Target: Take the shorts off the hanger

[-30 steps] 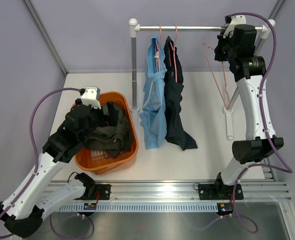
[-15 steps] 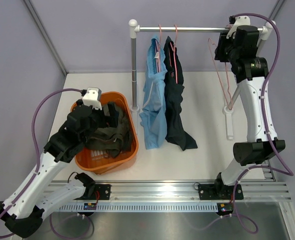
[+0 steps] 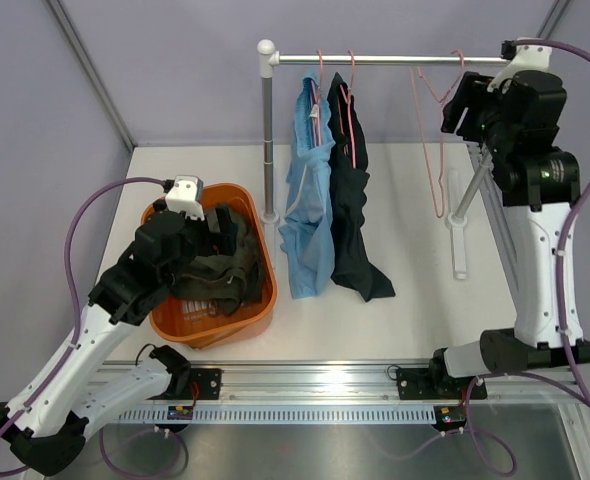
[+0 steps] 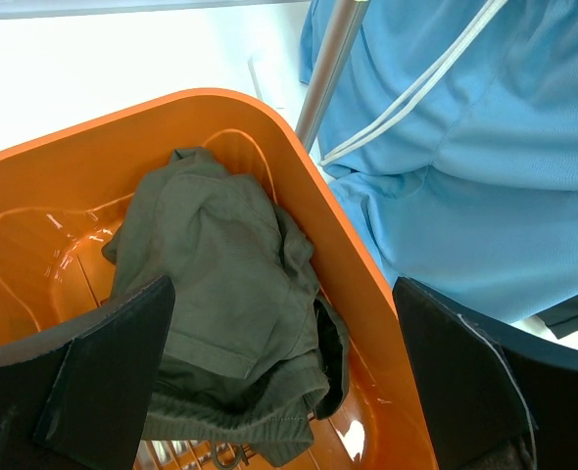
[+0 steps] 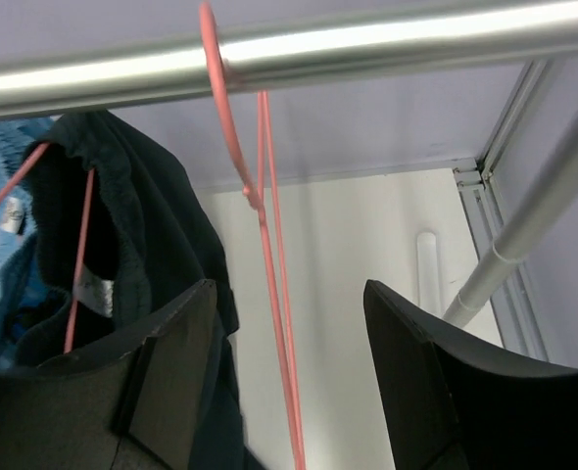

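The light blue shorts (image 3: pixel 308 200) and the dark navy shorts (image 3: pixel 352 215) hang on pink hangers from the steel rail (image 3: pixel 385 59). The dark olive green shorts (image 3: pixel 215 272) lie in the orange basket (image 3: pixel 260 310); they fill the left wrist view (image 4: pixel 220 284). An empty pink hanger (image 3: pixel 437 130) hangs on the rail at the right, also in the right wrist view (image 5: pixel 274 294). My left gripper (image 3: pixel 223 228) is open above the basket. My right gripper (image 3: pixel 457 105) is open just right of the empty hanger, holding nothing.
The rail's left post (image 3: pixel 267 130) stands beside the basket and its right post (image 3: pixel 472 185) slants behind my right arm. Purple walls close in the back and sides. The blue shorts (image 4: pixel 465 157) hang close to the basket rim (image 4: pixel 338 245).
My right gripper has let go of the empty pink hanger, which now hangs on the rail, and has drawn back to the right. The left arm has hardly moved.
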`<state>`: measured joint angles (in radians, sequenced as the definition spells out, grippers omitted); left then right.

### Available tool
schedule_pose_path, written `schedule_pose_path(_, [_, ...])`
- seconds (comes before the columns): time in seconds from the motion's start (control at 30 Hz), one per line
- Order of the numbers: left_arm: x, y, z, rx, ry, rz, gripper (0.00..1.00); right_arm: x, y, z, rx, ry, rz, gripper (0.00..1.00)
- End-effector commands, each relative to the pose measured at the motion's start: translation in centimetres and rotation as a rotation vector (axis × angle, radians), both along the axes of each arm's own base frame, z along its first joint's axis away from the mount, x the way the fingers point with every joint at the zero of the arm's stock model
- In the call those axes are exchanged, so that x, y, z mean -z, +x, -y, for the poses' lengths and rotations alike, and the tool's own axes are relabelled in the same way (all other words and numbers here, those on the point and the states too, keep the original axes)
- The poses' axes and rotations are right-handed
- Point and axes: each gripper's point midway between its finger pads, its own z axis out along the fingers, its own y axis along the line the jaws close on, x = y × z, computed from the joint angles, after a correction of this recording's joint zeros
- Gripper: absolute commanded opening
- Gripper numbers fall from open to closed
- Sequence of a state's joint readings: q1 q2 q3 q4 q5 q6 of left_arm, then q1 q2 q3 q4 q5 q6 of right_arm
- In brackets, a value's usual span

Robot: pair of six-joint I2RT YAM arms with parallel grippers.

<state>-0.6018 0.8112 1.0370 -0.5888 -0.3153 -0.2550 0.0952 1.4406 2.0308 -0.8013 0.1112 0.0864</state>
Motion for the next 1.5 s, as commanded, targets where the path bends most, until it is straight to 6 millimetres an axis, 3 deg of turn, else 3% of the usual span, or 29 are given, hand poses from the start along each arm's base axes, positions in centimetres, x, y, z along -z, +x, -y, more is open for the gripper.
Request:
schedule_pose_path(0.0, [-0.7, 0.4, 0.1, -0.005, -0.022, 0.037, 0.99, -3.6, -4.4, -1.0, -0.043, 0.111, 0.103, 0.72])
schedule_pose_path(0.03, [-0.7, 0.4, 0.1, -0.002, -0.024, 0.038, 0.99, -4.7, -5.9, -1.8, -0.090, 0.131, 0.134, 0.73])
schedule_pose_path(0.2, [-0.6, 0.3, 0.4, 0.008, -0.032, 0.034, 0.99, -5.6, -7.8, -6.4, -0.224, 0.149, 0.142, 0.73])
schedule_pose_path(0.27, [-0.6, 0.3, 0.4, 0.008, -0.030, 0.035, 0.99, -5.4, -7.3, -7.8, -0.241, 0.141, 0.129, 0.73])
schedule_pose_path(0.3, [-0.6, 0.4, 0.4, 0.007, -0.031, 0.035, 0.99, -5.1, -7.3, -9.6, -0.288, 0.147, 0.118, 0.74])
schedule_pose_path(0.43, [-0.5, 0.3, 0.4, 0.005, -0.030, 0.032, 0.99, -2.6, -4.9, -13.9, -0.339, 0.114, 0.050, 0.74])
schedule_pose_path(0.57, [-0.4, 0.3, 0.3, 0.002, -0.034, 0.031, 0.99, -1.5, -2.2, -16.5, -0.343, 0.101, 0.057, 0.73])
schedule_pose_path(0.83, [-0.3, 0.2, 0.3, 0.004, -0.038, 0.030, 0.99, 0.2, 2.1, -17.8, -0.269, 0.081, 0.075, 0.74])
schedule_pose_path(1.47, [-0.2, 0.2, 0.5, 0.013, -0.037, 0.026, 0.99, 1.8, 7.5, -19.2, -0.209, 0.009, 0.130, 0.73])
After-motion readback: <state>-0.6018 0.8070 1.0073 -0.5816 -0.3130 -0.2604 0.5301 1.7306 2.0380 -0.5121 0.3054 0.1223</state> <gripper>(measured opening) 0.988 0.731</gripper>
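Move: The neck of the black shorts' hanger, on the rail, lies about 20 cm to the right gripper's left, 9 cm ahead and 5 cm lower. The blue shorts' hanger hangs some 6 cm farther left, at the same depth and height. The empty hanger just let go hangs 9 cm ahead, 1 cm left and 5 cm below the gripper. From the left gripper, the black shorts' hanger is roughly 23 cm ahead, 24 cm right and 12 cm up. Back the open right gripper some 9 cm farther off the empty hanger while lifting it about 7 cm, and swing it left about 18 cm towards the black shorts' hanger. Turn it counter-clockwise about 20 degrees on the way, easing part of that off later, then drive forward and down to bring the spread fingers up close to the hanger's neck. ##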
